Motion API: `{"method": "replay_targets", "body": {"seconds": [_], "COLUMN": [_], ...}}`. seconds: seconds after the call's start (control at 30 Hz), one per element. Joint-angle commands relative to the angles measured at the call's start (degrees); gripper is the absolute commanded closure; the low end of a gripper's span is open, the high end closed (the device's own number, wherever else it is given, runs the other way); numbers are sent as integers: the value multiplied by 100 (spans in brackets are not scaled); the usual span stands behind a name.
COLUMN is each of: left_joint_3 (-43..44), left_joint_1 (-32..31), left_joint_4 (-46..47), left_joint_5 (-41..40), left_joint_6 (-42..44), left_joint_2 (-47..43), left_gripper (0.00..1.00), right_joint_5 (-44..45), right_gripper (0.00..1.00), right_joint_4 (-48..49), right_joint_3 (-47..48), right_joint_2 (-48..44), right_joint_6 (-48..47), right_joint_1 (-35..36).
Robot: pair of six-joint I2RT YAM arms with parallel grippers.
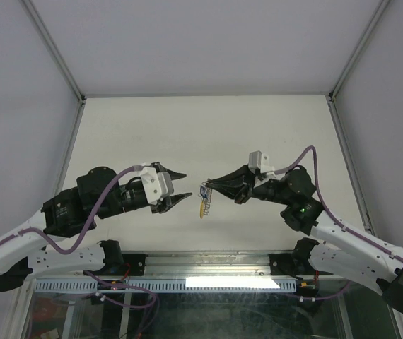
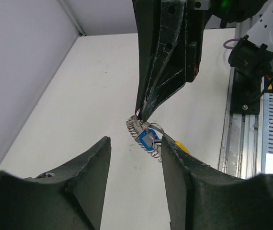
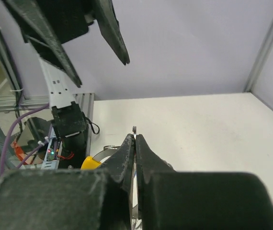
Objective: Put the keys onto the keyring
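Observation:
The keyring point(image 1: 203, 200) hangs in the air between the two arms, a ribbed silver ring point(image 2: 135, 128) with a yellow segment point(image 2: 181, 146). My right gripper point(image 1: 206, 186) is shut on its upper edge, and a thin metal rim point(image 3: 134, 129) pokes out between the closed tips. A key with a blue head point(image 2: 146, 140) hangs against the ring beside a small silver loop. My left gripper point(image 2: 135, 140) is open just left of the ring. Its right finger point(image 2: 175, 158) is close to the blue key, and I cannot tell whether they touch.
The white table point(image 1: 208, 134) lies below, walled in by grey panels on three sides. A metal rail point(image 1: 208, 265) with cables runs along the near edge between the arm bases. In the right wrist view the left gripper point(image 3: 102, 72) hangs above.

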Motion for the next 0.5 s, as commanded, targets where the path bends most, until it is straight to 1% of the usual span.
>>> {"method": "replay_targets", "body": {"seconds": [0.0,0.03,0.1,0.2,0.3,0.33,0.4,0.47], "left_joint_3": [-387,-489,-681,-919,-1066,-1090,-1109,-1150], "left_joint_1": [-40,-36,-31,1,186,317,909,1575], "left_joint_4": [776,893,1114,1391,1541,1554,1529,1482], "left_joint_5": [-872,-1057,-1462,-2080,-2466,-2489,-2309,-1749], "left_joint_6": [-406,-465,-569,-721,-941,-1039,-1271,-1536], "left_joint_2": [-149,-189,-264,-323,-293,-254,-144,-47], "left_gripper": [51,47,40,30,18,15,9,3], "right_joint_5": [873,1154,1638,2130,2489,2603,2824,3061], "right_gripper": [100,100,100,100,100,100,100,100], "right_joint_4": [-1184,-1677,-2247,-2820,-3484,-3702,-4099,-4503], "right_joint_3": [733,861,1040,1181,1371,1450,1561,1678], "right_joint_2": [-104,-99,-71,-46,62,98,151,197], "right_joint_6": [-400,-427,-520,-557,-546,-493,-446,-397], "right_joint_1": [3,3,0,3,3,2,3,3]}}
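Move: The right hand already pinches the keyring by its rim; the ring's middle hangs about 4 cm below that hand, some 3 cm back and 1 cm to its left. The keys hang on the ring, about 4 cm below the right hand, 2 cm back and 1 cm to its left. From the empty, half-open left hand the ring's middle is about 6 cm to the right, 3 cm back and 6 cm below. Where on the bare table it is bound can't be judged. Forward and then down, the right hand carries the pinched keyring some 6 cm farther out and 5 cm lower, drifting 3 cm right while its fingers swing clockwise towards forward and tip down. The left hand draws away from the ring, mostly forward, a little down and left, turning nearly 30 degrees counter-clockwise as its fingers spread almost fully. ##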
